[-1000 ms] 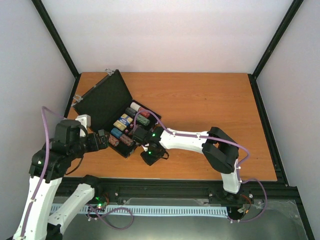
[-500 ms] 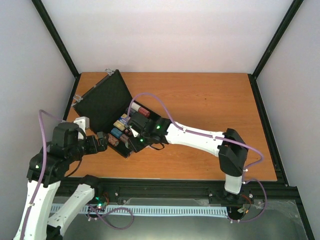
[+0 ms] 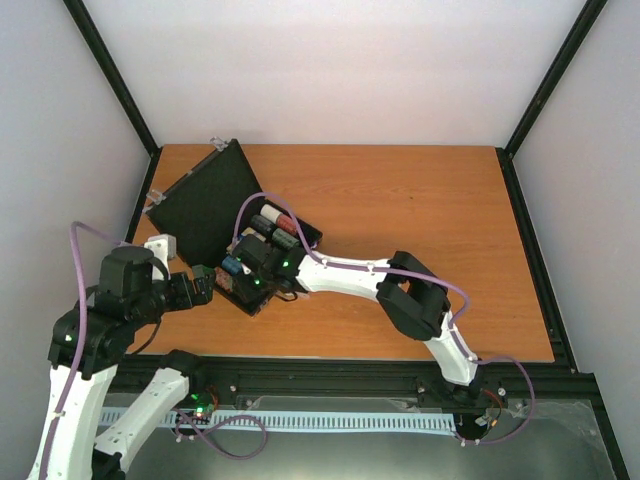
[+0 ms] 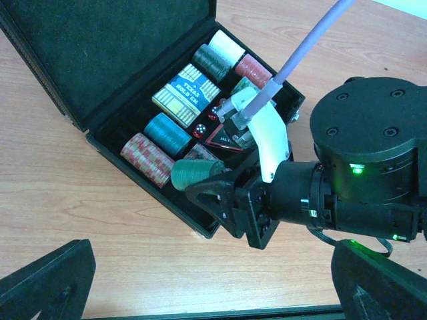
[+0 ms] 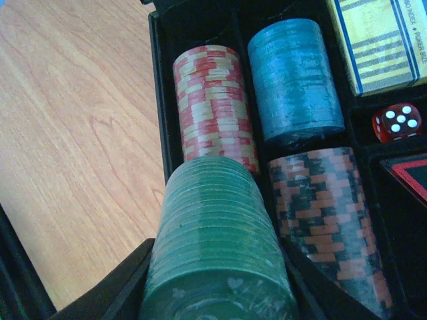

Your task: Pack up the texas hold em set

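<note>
The black case lies open at the table's left, its lid point(image 3: 205, 195) tipped back and its tray point(image 4: 200, 230) filled with lying chip stacks. My right gripper point(image 5: 213, 283) is shut on a green chip stack point(image 5: 213, 220) and holds it over the tray's near corner, beside a red-cream stack point(image 5: 213, 103) and a black-orange stack point(image 5: 327, 200). A blue stack point(image 5: 297, 80), a card deck point(image 5: 380, 40), a red die point(image 5: 395, 121) and the black triangle point(image 5: 410, 173) sit further in. My left gripper point(image 4: 213, 273) hovers open over bare table just in front of the case, with nothing between its fingers.
The right arm point(image 3: 400, 285) stretches across the table's middle from its base at the near right. White point(image 4: 228, 48), dark green point(image 4: 212, 61) and red point(image 4: 253, 69) stacks fill the tray's far end. Orange tabletop point(image 3: 430, 200) lies to the right of the case.
My right gripper has carried the green stack from the table in front of the case leftward, over the tray's near corner. The left arm has barely shifted.
</note>
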Motion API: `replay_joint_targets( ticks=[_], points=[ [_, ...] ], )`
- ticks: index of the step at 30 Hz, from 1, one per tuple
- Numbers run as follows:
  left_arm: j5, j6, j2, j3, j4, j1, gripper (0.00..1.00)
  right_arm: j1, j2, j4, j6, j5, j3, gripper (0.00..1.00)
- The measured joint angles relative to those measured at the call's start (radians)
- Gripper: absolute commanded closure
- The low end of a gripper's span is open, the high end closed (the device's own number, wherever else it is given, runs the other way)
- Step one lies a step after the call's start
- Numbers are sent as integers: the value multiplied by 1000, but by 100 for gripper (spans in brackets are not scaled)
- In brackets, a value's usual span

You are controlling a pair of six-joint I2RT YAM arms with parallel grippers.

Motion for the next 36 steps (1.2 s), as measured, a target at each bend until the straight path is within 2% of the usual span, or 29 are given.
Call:
replay_joint_targets(
  ticks=[9,20,28,32,33,36],
  points=[
    [0,0,0,0,-23,0,0,15,61,16,11,89,50,75],
    [2,-1,-1,-6,-25,0,0,16,98,24,18,97,89,74],
    [2,0,-1,-6,-25,0,0,20,94,55,29,109,56,45],
    [2,0,-1,-6,-24,0,0,40,87,39,20,100,24,36],
    [2,0,-1,-6,-24,0,0,43,85,41,17,103,20,29],
    [1,0,-1,-6,-23,0,0,44,64,35,13,92,8,27]
  ],
)
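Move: Below the right hand, which already holds the green chip stack, the empty case slot lies about 3 cm down, 1 cm ahead and 2 cm to the left. The red-and-white stack lies roughly 5 cm ahead and 7 cm left, the blue one 8 cm ahead and 4 cm left, the brown one 4 cm ahead and 1 cm right, all some 3 cm below. From the left hand the slot is about 8 cm ahead, 6 cm right and 22 cm down. Easing the held green stack into the slot beside the brown one, the right hand goes about 2 cm each forward, left and down. Late on, the fingers open from under half to about two-thirds and let go while the hand draws back some 2.5 cm, drifts right and sinks another centimetre or so, then just starts to rise. ##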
